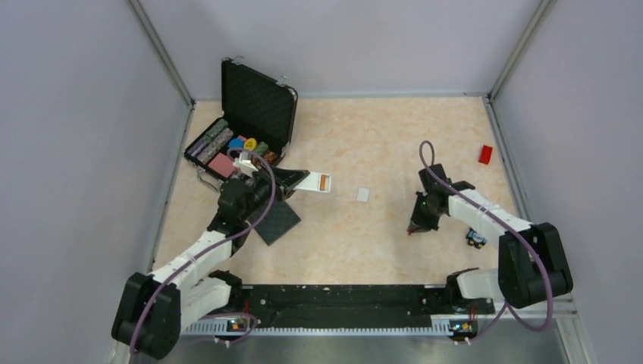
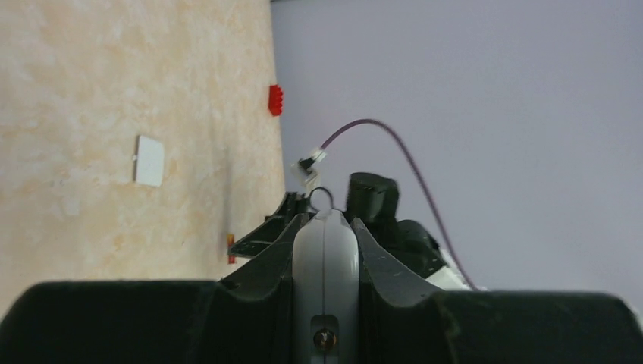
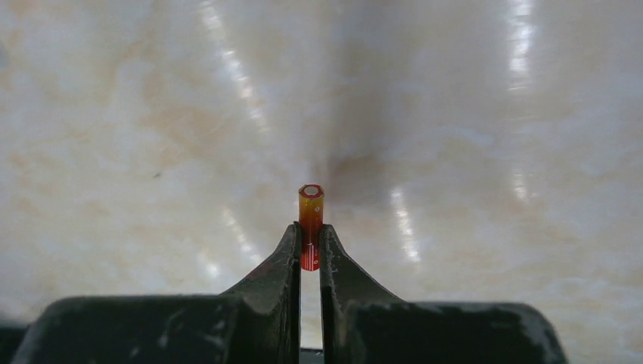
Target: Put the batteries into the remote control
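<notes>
My left gripper [image 1: 292, 180] is shut on the white-grey remote control [image 1: 312, 182] and holds it above the table, its free end pointing right. An orange-red patch [image 1: 324, 183] at that end looks like a battery lying in the slot. In the left wrist view the remote [image 2: 324, 258] is edge-on between the fingers. My right gripper [image 1: 414, 227] is shut on a thin orange-red battery [image 3: 310, 216], which sticks out past the fingertips [image 3: 330, 243] just above the table. That gripper is well to the right of the remote.
A small white battery cover [image 1: 362, 195] lies on the table between the grippers. A black square pad [image 1: 274, 222] lies under the left arm. An open black case [image 1: 254, 106] of chips stands at the back left. A red block [image 1: 485, 154] is at the far right.
</notes>
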Controlling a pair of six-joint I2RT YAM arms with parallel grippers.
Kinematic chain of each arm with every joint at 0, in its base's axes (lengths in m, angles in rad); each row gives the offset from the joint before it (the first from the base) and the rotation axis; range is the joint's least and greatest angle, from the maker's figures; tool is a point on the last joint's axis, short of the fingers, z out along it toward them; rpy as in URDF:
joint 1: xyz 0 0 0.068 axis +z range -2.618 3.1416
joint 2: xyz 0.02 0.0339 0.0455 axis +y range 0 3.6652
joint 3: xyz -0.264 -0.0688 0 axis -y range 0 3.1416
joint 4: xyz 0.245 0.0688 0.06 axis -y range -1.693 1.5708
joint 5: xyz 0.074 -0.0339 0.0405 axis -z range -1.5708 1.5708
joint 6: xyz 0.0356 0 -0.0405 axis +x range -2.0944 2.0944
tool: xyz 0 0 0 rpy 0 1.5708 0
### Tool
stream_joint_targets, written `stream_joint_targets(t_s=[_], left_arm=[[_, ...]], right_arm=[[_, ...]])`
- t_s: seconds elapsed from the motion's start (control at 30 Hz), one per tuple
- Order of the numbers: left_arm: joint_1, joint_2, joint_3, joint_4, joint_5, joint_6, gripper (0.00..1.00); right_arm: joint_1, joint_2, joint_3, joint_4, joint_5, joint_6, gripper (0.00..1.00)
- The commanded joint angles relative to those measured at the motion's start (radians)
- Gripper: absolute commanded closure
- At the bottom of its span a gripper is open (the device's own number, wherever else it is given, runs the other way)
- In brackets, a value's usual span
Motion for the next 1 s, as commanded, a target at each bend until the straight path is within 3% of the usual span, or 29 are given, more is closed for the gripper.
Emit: stream_joint_targets(t_s=[0.0, 0.37, 0.63, 0.97], left_arm=[[-0.017, 0.084, 0.061, 0.003, 0.121, 0.069, 1.0], [-0.081, 0.302, 0.156, -0.03, 0.253, 0.095, 1.0], [-0.12, 0.381, 0.19, 0.044, 0.263, 0.141, 1.0], [-0.13, 0.426, 0.205, 0.089, 0.267, 0.136, 1.0]], right_arm=[[0.091, -0.042, 0.172, -0.075, -0.218, 0.013, 1.0], [0.22, -0.08, 0.461, -0.09, -0.436, 0.237, 1.0], [0.292, -0.059, 0.462, 0.017, -0.487, 0.401, 1.0], [0.363, -0.013, 0.444, 0.041, -0.474, 0.445, 0.99]])
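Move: My right hand holds the second battery just above the table; the remote's open battery bay lies about 27 cm to its left, 5 cm ahead and 22 cm above it. The battery cover lies on the table 15 cm left and 12 cm ahead. From my left hand, which holds the remote, that battery is some 33 cm right, 7 cm back and 23 cm below; the black plate is 10 cm left, 2 cm back, 24 cm down. I sweep the pinched battery left and up, about 20 cm each way and fastest at first, towards the remote's bay, rolling my right wrist some 40 degrees so the fingers come to point down and left. My left hand keeps its grip and brings the remote about 8 cm right and 7 cm down to meet it, turning roughly 20 degrees clockwise. ##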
